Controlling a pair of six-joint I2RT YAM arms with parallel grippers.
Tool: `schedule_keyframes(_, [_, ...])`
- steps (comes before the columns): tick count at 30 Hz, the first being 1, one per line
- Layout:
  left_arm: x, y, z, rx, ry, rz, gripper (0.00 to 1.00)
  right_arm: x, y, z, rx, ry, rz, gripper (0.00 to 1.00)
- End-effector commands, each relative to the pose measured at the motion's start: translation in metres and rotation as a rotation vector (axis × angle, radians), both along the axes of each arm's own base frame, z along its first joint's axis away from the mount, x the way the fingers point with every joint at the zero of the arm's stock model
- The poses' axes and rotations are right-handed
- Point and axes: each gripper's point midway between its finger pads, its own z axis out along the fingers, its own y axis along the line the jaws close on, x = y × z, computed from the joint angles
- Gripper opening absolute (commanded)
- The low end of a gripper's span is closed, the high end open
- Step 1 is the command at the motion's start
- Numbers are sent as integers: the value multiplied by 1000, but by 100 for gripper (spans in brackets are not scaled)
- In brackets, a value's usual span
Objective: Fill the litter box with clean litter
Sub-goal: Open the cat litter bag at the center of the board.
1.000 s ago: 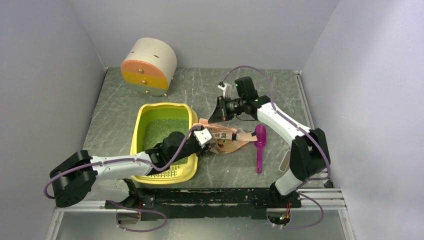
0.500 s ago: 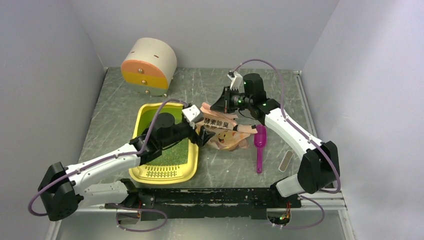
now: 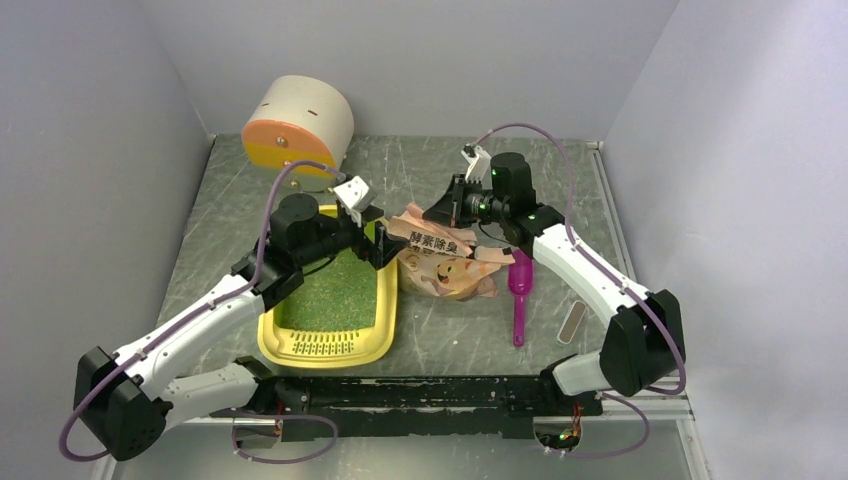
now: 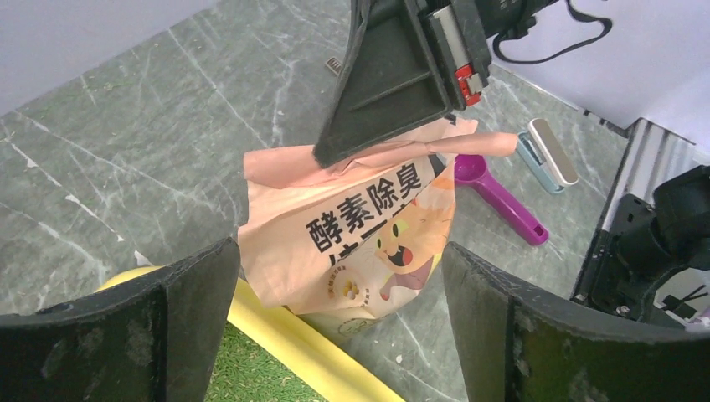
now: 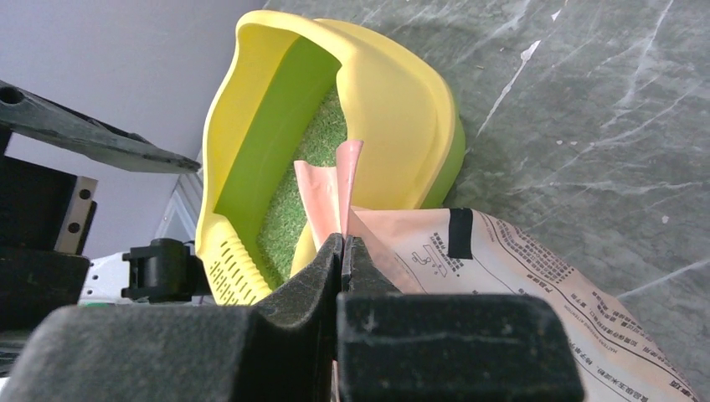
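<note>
The yellow litter box lies left of centre with green clean litter over its floor. Right beside its far right corner stands a pink-beige printed bag. My right gripper is shut on the bag's folded top edge and holds it up. In the right wrist view the litter box and the litter lie beyond the bag. My left gripper hovers over the box's right rim, open, facing the bag with nothing between its fingers.
A magenta scoop lies right of the bag, with a small grey-white oblong further right. A white cylinder with an orange end stands at the back left. Grey walls close in three sides.
My left gripper has opened, let go of the bag and drawn back towards the box's far end. The right gripper has lifted the bag's top, so the bag stands more upright.
</note>
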Motion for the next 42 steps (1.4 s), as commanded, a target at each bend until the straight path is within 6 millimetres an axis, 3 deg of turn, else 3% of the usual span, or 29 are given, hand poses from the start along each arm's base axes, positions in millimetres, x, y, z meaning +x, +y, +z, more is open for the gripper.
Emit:
schedule_keyframes(1, [-11,-3,21,-38,2,-101,94,3,-7,6,-25,-40,-29,0])
schedule_keyframes(6, [-6,-9,6,-8,38,-150,93,0,-8,15,-13,-70,-30,0])
schedule_keyframes(9, [9,-3,0,-6,59,-137,94,-3,-7,17,-2,-66,-21,0])
schedule_keyframes(14, [20,-10,-8,-12,122,-226,92,-6,-8,18,-3,-76,-15,0])
schedule_keyframes(24, [33,-24,-16,-45,171,-324,91,-11,-4,27,32,-104,23,0])
schedule_keyframes(30, [46,-27,-36,-7,208,-315,88,-14,-2,31,48,-116,46,0])
schedule_keyframes(34, [48,-33,-38,-28,224,-351,87,-17,0,32,57,-116,65,0])
schedule_keyframes(39, [45,-40,-42,-27,248,-429,76,-18,0,39,74,-147,66,0])
schedule_keyframes(42, [43,-42,-36,-42,241,-448,62,-16,-1,39,60,-155,61,0])
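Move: The left hand, wide open, goes for the left end of the cat litter bag's pinched mouth: about 7 cm ahead, 4 cm to its right and 6 cm lower. The right fingertips hold that mouth roughly 5 cm ahead and 8 cm to the right of the left hand. From the right hand, the same end is 5 cm left and 2 cm ahead, and the scoop some 18 cm right, 6 cm back. The litter box's middle is about 14 cm left of the left hand, 1 cm ahead, 20 cm down. Down about 6 cm, forward some 5 and a little to the right, the left hand comes in on the bag's left mouth corner, after a short hover. It swings clockwise about 20 degrees, so its fingers point more squarely at the corner and straddle it, and starts to close near the end. The right hand keeps its shut pinch on the mouth and eases up about 2 cm, slightly back. ##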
